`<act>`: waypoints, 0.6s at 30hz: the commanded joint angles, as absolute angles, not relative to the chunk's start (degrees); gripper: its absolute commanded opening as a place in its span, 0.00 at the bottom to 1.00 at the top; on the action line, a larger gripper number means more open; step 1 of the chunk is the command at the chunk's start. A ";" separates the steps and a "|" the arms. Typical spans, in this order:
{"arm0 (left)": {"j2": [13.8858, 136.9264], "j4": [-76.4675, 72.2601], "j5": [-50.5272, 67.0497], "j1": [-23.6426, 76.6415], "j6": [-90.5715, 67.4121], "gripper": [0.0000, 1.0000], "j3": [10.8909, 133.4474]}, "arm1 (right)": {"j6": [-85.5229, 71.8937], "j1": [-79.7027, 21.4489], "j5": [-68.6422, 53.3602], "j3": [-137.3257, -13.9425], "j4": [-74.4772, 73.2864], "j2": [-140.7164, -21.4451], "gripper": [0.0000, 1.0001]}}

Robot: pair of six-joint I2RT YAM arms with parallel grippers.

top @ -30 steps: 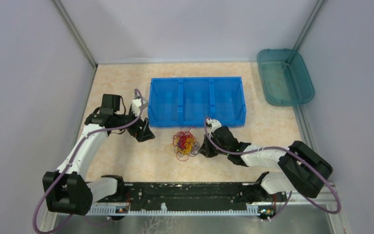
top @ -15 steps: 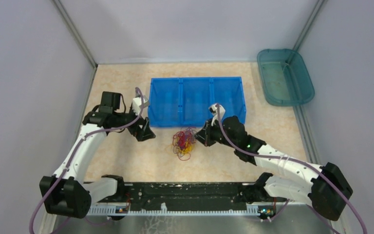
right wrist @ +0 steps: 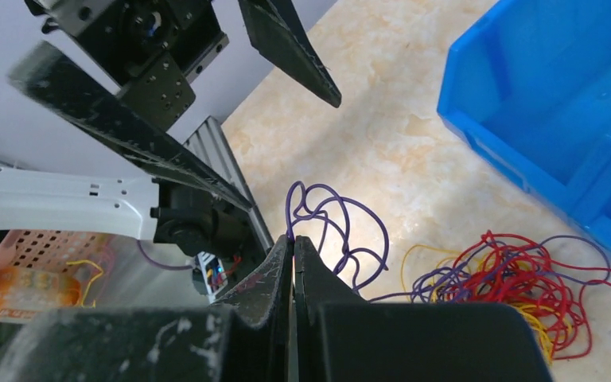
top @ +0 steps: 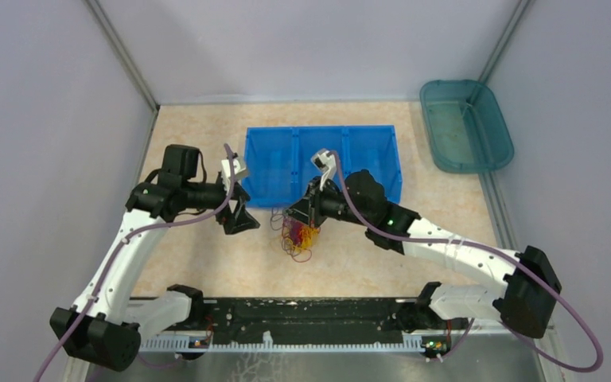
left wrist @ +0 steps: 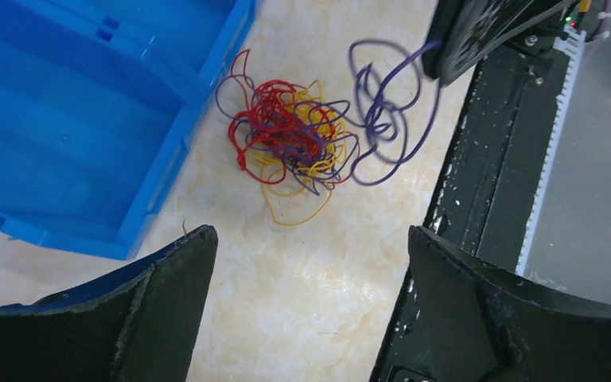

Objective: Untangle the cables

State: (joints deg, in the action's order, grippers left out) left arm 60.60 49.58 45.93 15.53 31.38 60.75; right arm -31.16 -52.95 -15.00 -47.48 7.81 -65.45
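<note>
The cables (top: 301,233) lie in a red, yellow and purple tangle on the table just in front of the blue bin (top: 322,131). My right gripper (right wrist: 293,239) is shut on one purple cable (right wrist: 342,227) and holds its curly end up above the left side of the tangle (right wrist: 517,278), which the strand still runs into. In the left wrist view this raised purple loop (left wrist: 386,119) hangs right of the heap (left wrist: 290,139). My left gripper (left wrist: 310,239) stands wide open and holds nothing, a little to the left of the tangle (top: 243,216).
The blue three-compartment bin (left wrist: 87,119) sits directly behind the tangle. A teal tub (top: 465,123) stands at the back right corner. A black rail (top: 302,314) runs along the near edge between the arm bases. Walls close in on both sides.
My right arm has swung left and up from the tangle's right side to above it, drawing the purple cable out. My left gripper has shifted slightly right, still open.
</note>
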 commanded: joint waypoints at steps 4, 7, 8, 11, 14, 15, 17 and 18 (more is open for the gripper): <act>59.08 50.35 52.18 16.95 31.61 0.86 63.82 | -31.90 -55.48 -19.79 -52.73 12.72 -70.37 0.00; 58.99 50.36 53.45 17.26 32.80 0.74 63.74 | -32.07 -56.08 -21.43 -53.36 13.56 -71.93 0.00; 59.05 50.36 53.92 17.35 33.07 0.69 63.66 | -32.09 -56.31 -21.86 -53.57 13.80 -72.36 0.00; 59.09 50.70 57.20 17.56 34.36 0.55 63.46 | -32.44 -56.59 -22.81 -54.07 14.59 -73.47 0.00; 59.16 52.76 61.12 17.95 36.97 0.46 63.40 | -32.95 -56.76 -23.54 -54.51 15.49 -74.15 0.00; 59.27 53.12 61.84 18.12 37.20 0.44 63.26 | -33.06 -56.82 -23.74 -54.76 15.69 -74.30 0.00; 59.39 53.77 62.66 18.49 37.92 0.41 63.20 | -32.97 -56.93 -24.13 -55.13 15.73 -74.52 0.00; 59.52 54.24 62.81 18.56 38.42 0.37 63.26 | -32.92 -56.95 -24.22 -55.34 15.71 -74.53 0.00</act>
State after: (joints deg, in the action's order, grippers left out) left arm 59.77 51.48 57.47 17.78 34.70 62.24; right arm -32.27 -56.10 -22.31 -51.31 11.29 -74.54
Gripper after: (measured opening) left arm 0.418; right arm 0.009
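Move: Some 7 cm to the left hand's right, 2 cm back and about level hang the purple cable's loops, gripped by the right fingertips. The left hand's open fingers lie about 10 cm left of the right hand, 1 cm ahead and 4 cm below. From the right hand, the remaining cable tangle is 6 cm ahead, 2 cm right and 24 cm down; the blue box is 25 cm ahead, 7 cm right and 20 cm down. Bringing the hands together in the air, the right hand keeps its pinch on the purple cable and carries it about 4 cm left and 2 cm back towards the left fingers, turning 10 degrees counter-clockwise. The left hand eases back, up and right, some 5 cm in all, turning about 10 degrees clockwise as its wide-open fingers close roughly halfway around the hanging loops. ##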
